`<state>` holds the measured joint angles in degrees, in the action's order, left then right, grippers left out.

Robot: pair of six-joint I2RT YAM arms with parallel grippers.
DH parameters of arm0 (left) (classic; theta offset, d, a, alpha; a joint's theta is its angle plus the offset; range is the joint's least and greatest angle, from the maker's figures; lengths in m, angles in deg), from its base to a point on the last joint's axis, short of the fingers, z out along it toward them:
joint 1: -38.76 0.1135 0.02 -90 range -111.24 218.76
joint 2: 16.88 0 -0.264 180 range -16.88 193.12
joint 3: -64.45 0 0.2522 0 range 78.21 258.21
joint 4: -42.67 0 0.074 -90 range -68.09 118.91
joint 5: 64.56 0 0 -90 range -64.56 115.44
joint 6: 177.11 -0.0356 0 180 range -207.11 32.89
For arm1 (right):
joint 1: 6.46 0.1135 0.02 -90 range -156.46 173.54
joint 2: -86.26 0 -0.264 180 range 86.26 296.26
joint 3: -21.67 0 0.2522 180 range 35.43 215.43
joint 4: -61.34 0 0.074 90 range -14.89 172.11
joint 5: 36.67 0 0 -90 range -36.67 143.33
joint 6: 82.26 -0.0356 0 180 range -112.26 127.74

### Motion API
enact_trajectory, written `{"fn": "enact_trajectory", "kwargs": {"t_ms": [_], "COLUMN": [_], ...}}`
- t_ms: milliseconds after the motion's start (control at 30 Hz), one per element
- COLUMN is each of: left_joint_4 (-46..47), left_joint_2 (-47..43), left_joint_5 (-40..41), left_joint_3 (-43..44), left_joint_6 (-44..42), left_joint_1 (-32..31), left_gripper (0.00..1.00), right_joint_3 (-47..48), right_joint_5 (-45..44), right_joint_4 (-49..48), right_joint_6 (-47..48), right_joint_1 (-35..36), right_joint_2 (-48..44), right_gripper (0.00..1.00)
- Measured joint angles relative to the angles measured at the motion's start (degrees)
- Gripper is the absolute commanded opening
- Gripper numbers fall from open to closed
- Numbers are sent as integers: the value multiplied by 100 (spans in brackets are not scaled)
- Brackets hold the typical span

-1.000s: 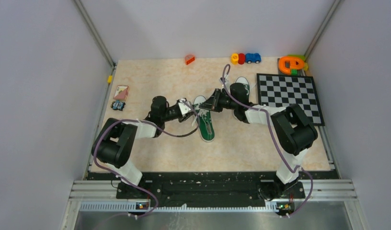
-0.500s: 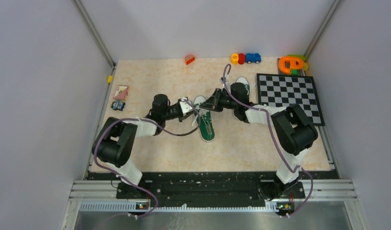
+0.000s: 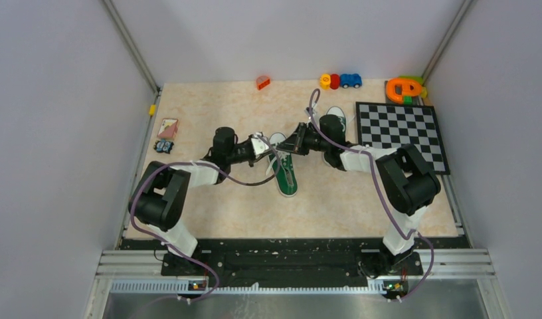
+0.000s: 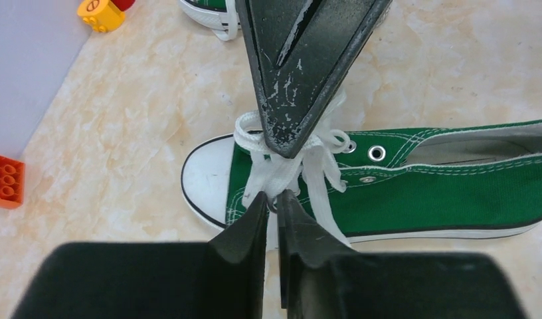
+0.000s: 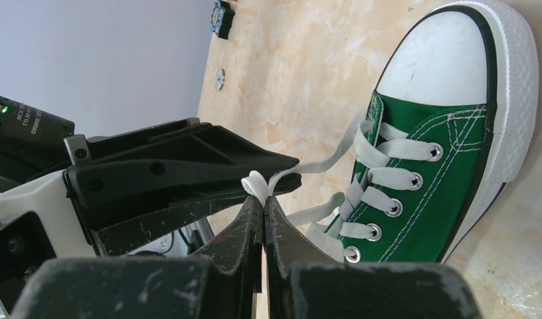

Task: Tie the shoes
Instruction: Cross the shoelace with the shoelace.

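Note:
One green shoe (image 3: 286,174) lies mid-table, its white toe cap pointing away from the arm bases. Its loose white laces (image 4: 281,166) bunch over the toe end. My left gripper (image 4: 275,197) is shut on a strand of that lace beside the toe cap. My right gripper (image 5: 264,201) is shut on a small lace loop (image 5: 255,183), directly facing the left one. Its dark fingers (image 4: 301,80) hang over the knot in the left wrist view. The second shoe (image 3: 337,114) stands behind the right arm, mostly hidden.
A chessboard (image 3: 401,133) lies at the right. Toy blocks (image 3: 340,81) and an orange-green toy (image 3: 404,88) line the back edge. An orange brick (image 4: 6,181) lies back left of the shoe. Cards (image 3: 167,127) sit by the left wall.
My left gripper has closed down on the lace and shifted slightly toward the back of the table. The right gripper has kept still, shut on its loop.

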<state>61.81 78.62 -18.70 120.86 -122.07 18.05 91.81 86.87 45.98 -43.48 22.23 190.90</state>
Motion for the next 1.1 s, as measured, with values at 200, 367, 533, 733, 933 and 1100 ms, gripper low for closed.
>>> {"fn": "enact_trajectory", "kwargs": {"t_ms": [200, 367, 533, 733, 933, 1100], "left_joint_4": [-127, -170, -214, -166, -581, -684], "left_joint_2": [42, -7, -295, -542, -538, -522], "left_joint_5": [-4, 111, 376, 763, 802, 750], "left_joint_3": [17, -9, -177, -310, -125, 87], "left_joint_6": [-15, 59, 514, 1421, 2162, 2470], "left_joint_1": [-66, -197, -400, -535, -560, -601], "left_gripper": [0, 0, 0, 0, 0, 0], "right_joint_3": [0, 0, 0, 0, 0, 0], "right_joint_5": [-2, -11, -33, -46, -46, -48], "right_joint_4": [0, 0, 0, 0, 2, 0], "right_joint_6": [2, 2, 4, 2, 4, 4], "right_joint_1": [-2, -13, -50, -70, -70, -70], "right_joint_2": [0, 0, 0, 0, 0, 0], "right_gripper": [0, 0, 0, 0, 0, 0]}}
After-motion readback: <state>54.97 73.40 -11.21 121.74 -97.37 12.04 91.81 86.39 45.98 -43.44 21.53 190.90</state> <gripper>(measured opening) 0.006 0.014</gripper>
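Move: The free shoelace strand already runs between the left hand's slightly open fingertips. Roughly 3 cm to this hand's right, 1 cm farther out and 2 cm higher is the held lace end, gripped by the right hand. The left shoe's middle is about 4 cm back, 4 cm right and 6 cm below. From the right hand, the free strand sits some 3 cm to the left, 1 cm back and 2 cm down. The left hand shuts on the strand, draws it back and right about 4 cm, and tips down some 20 degrees. ##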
